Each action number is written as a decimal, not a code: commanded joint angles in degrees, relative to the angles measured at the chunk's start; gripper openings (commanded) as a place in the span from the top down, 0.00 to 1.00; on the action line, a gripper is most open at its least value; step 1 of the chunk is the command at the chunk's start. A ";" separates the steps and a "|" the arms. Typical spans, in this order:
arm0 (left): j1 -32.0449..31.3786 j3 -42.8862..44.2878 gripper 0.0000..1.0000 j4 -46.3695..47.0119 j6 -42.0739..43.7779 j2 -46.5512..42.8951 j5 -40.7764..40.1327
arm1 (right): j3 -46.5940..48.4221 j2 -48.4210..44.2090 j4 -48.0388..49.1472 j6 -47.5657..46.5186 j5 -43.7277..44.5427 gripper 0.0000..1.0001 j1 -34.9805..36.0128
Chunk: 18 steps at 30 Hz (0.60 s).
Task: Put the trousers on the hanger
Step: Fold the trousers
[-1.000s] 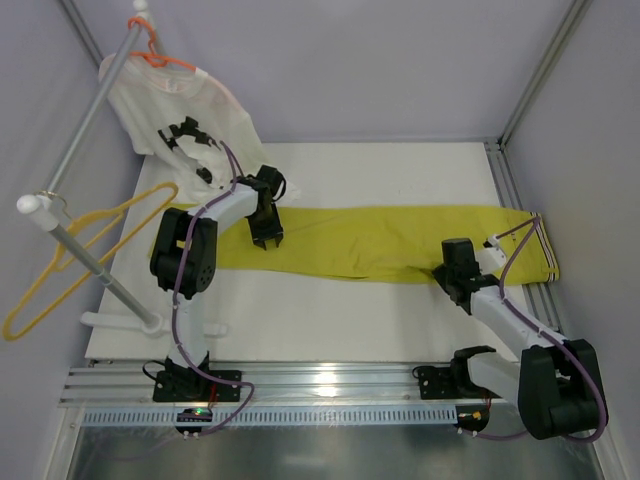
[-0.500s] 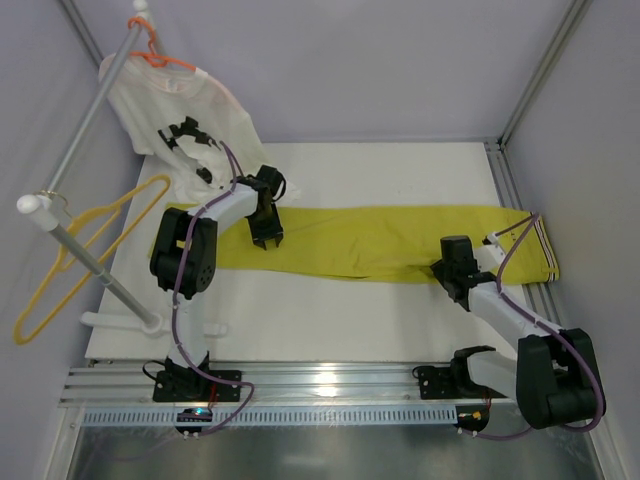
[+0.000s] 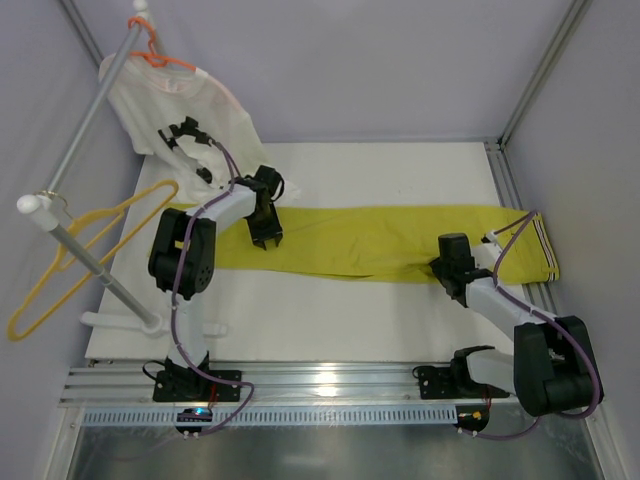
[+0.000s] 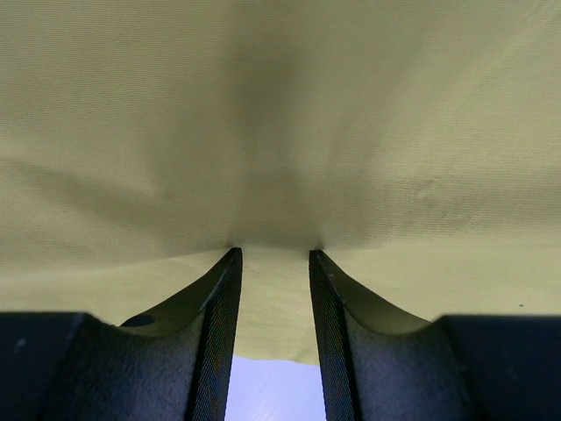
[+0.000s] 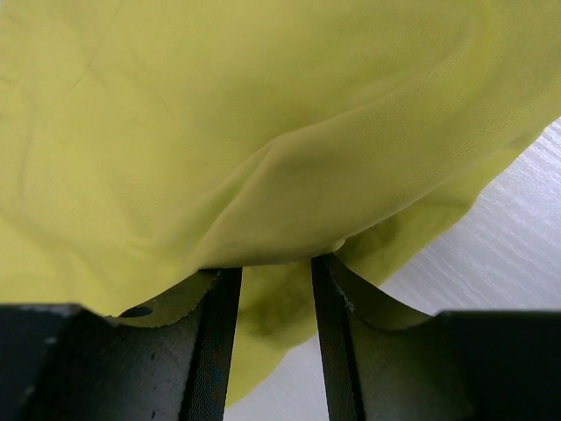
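Note:
The yellow-green trousers (image 3: pixel 380 240) lie flat and lengthwise across the white table, with the striped band (image 3: pixel 546 248) at the far right end. The thin yellow hanger (image 3: pixel 90 250) hangs on the metal rail at the left, away from both arms. My left gripper (image 3: pixel 266 240) points down on the left part of the trousers (image 4: pixel 280 132). Its jaws (image 4: pixel 273 253) are apart, the tips press into flat cloth, and nothing is pinched. My right gripper (image 3: pixel 440 268) is at the near edge of the trousers (image 5: pixel 219 114). It stands open (image 5: pixel 276 263), with a cloth fold draped over its fingertips.
A white T-shirt (image 3: pixel 185 115) with black print hangs on an orange hanger (image 3: pixel 160 55) at the back left. The metal rail (image 3: pixel 85 140) runs along the left side, with its stand foot (image 3: pixel 120 322) on the table. A metal frame post (image 3: pixel 505 185) borders the right edge.
The right gripper has slid slightly left and toward the trousers' near edge, and its jaws have widened. The yellow hanger has swayed a little. The left arm has stayed still.

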 commanded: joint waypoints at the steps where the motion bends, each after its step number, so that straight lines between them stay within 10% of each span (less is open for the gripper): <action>1: 1.00 -2.74 0.62 0.06 -0.39 0.74 -0.87 | 1.82 1.05 4.45 2.43 3.44 0.59 -0.05; 18: 2.67 -3.89 0.62 0.41 -1.19 0.56 -1.31 | 5.76 3.17 -2.21 3.32 5.63 0.96 -0.05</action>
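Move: The loose fold on the trousers' near edge lies right at the right fingertips, about 1 cm ahead, level left to right and some 1 cm below. From this hand, the striped hem is about 25 cm to the right and 6 cm ahead, and the trousers' far edge is roughly 17 cm straight ahead, both some 2 cm lower. From the left hand, that near-edge fold lies about 40 cm to the right and 8 cm back. Shut the right gripper from under half open to nearly closed on the fold at the trousers' near edge. First ease the fingertips forward and down into the cloth, under 1 cm in all, then pinch the fabric with the tips tucked under the fold while the wrist turns slightly clockwise, some 5 degrees. ##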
